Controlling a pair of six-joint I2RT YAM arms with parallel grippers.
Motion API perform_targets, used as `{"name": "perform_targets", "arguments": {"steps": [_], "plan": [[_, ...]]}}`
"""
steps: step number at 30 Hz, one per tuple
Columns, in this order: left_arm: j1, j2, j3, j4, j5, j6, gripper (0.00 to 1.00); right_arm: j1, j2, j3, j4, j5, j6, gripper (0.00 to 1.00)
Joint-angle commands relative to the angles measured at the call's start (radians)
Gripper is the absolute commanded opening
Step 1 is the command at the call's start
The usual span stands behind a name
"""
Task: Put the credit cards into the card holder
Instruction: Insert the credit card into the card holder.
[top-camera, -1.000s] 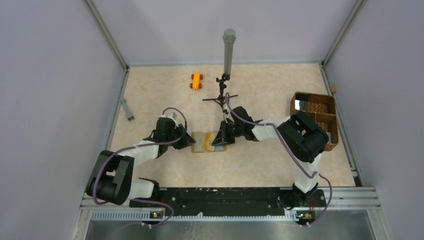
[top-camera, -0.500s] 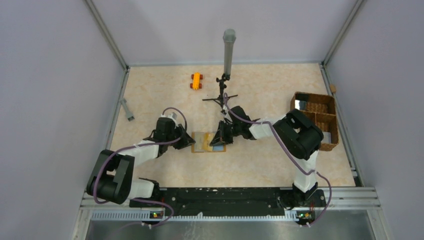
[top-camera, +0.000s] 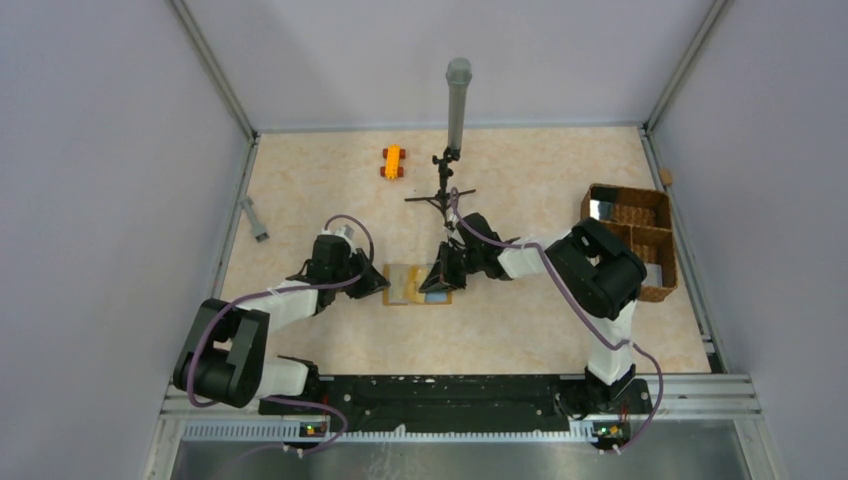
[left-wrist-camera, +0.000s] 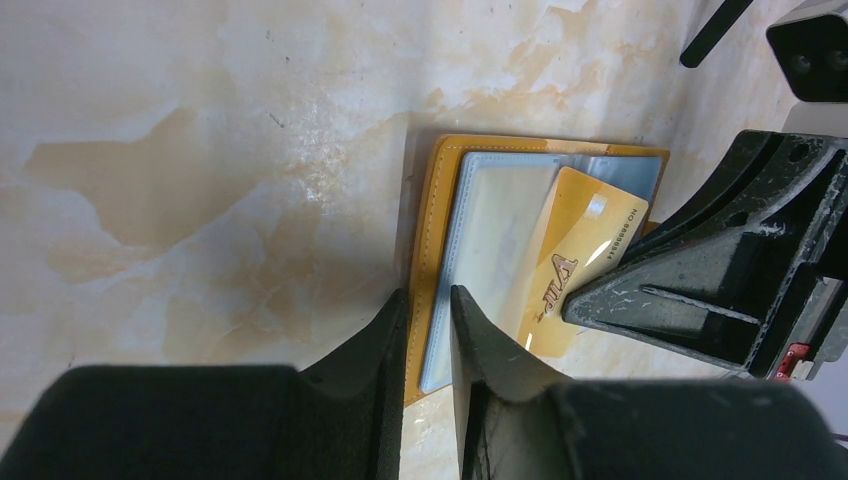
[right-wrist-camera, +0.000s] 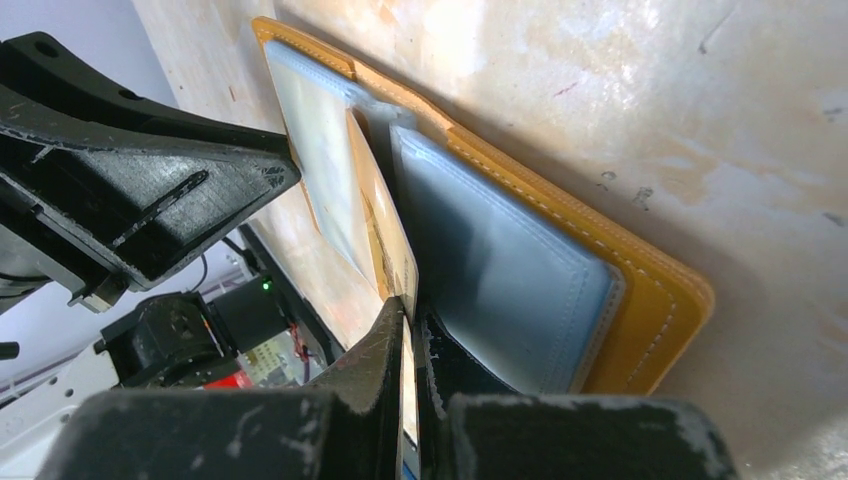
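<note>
The mustard-orange card holder lies open on the table, its clear sleeves up. My right gripper is shut on a gold credit card with "VIP" lettering. The card slants across the holder's middle, its far corner at the inner sleeves. My left gripper stands at the holder's left edge. Its jaws are narrowly apart, one tip at the orange border, the other on the sleeve. No other credit card shows clearly.
An orange toy car sits at the back. A black tripod with a grey tube stands just behind the right arm. A brown wicker basket is at the right, a small grey bar at the left wall.
My right gripper has shifted a little left with the card, further over the holder. The left jaws have narrowed at the holder's edge.
</note>
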Motion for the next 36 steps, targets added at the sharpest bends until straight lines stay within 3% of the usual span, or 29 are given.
{"name": "perform_targets", "arguments": {"steps": [1, 14, 24, 36], "plan": [[0.001, 0.003, 0.011, 0.025, 0.013, 0.002, 0.23, 0.031, 0.049, -0.005, -0.095, 0.086, 0.013, 0.00], [0.001, 0.009, 0.022, 0.052, 0.091, 0.063, 0.23, 0.035, 0.109, 0.114, -0.220, 0.119, -0.025, 0.01], [0.001, 0.018, 0.024, 0.025, 0.045, 0.052, 0.23, 0.039, 0.054, 0.191, -0.371, 0.234, -0.132, 0.31], [0.001, 0.020, 0.031, 0.025, 0.044, 0.050, 0.23, 0.069, -0.012, 0.329, -0.580, 0.369, -0.301, 0.44]]}}
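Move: The right hand pinches the yellow card's edge, with the card's middle about 1 cm ahead and 1 cm left. The clear pocket on the holder's left page, which the card is entering, is centred some 4 cm left, 1 cm ahead and 1 cm lower. The blue page lies about 3 cm right and 1 cm ahead of the hand. From the left hand, waiting at the holder's left edge, that pocket is 3 cm right, level in reach and about 1 cm lower. Leftward about 1 cm, the right hand first eases the pinched card towards the clear pocket. Its fingers then spread to nearly half open, letting go of the card's edge, while the hand backs off to the right again, goes forward some 2 cm and rises about 1 cm, fingertips tipping roughly 15 degrees steeper down. The left hand stays put at the holder's left edge. ##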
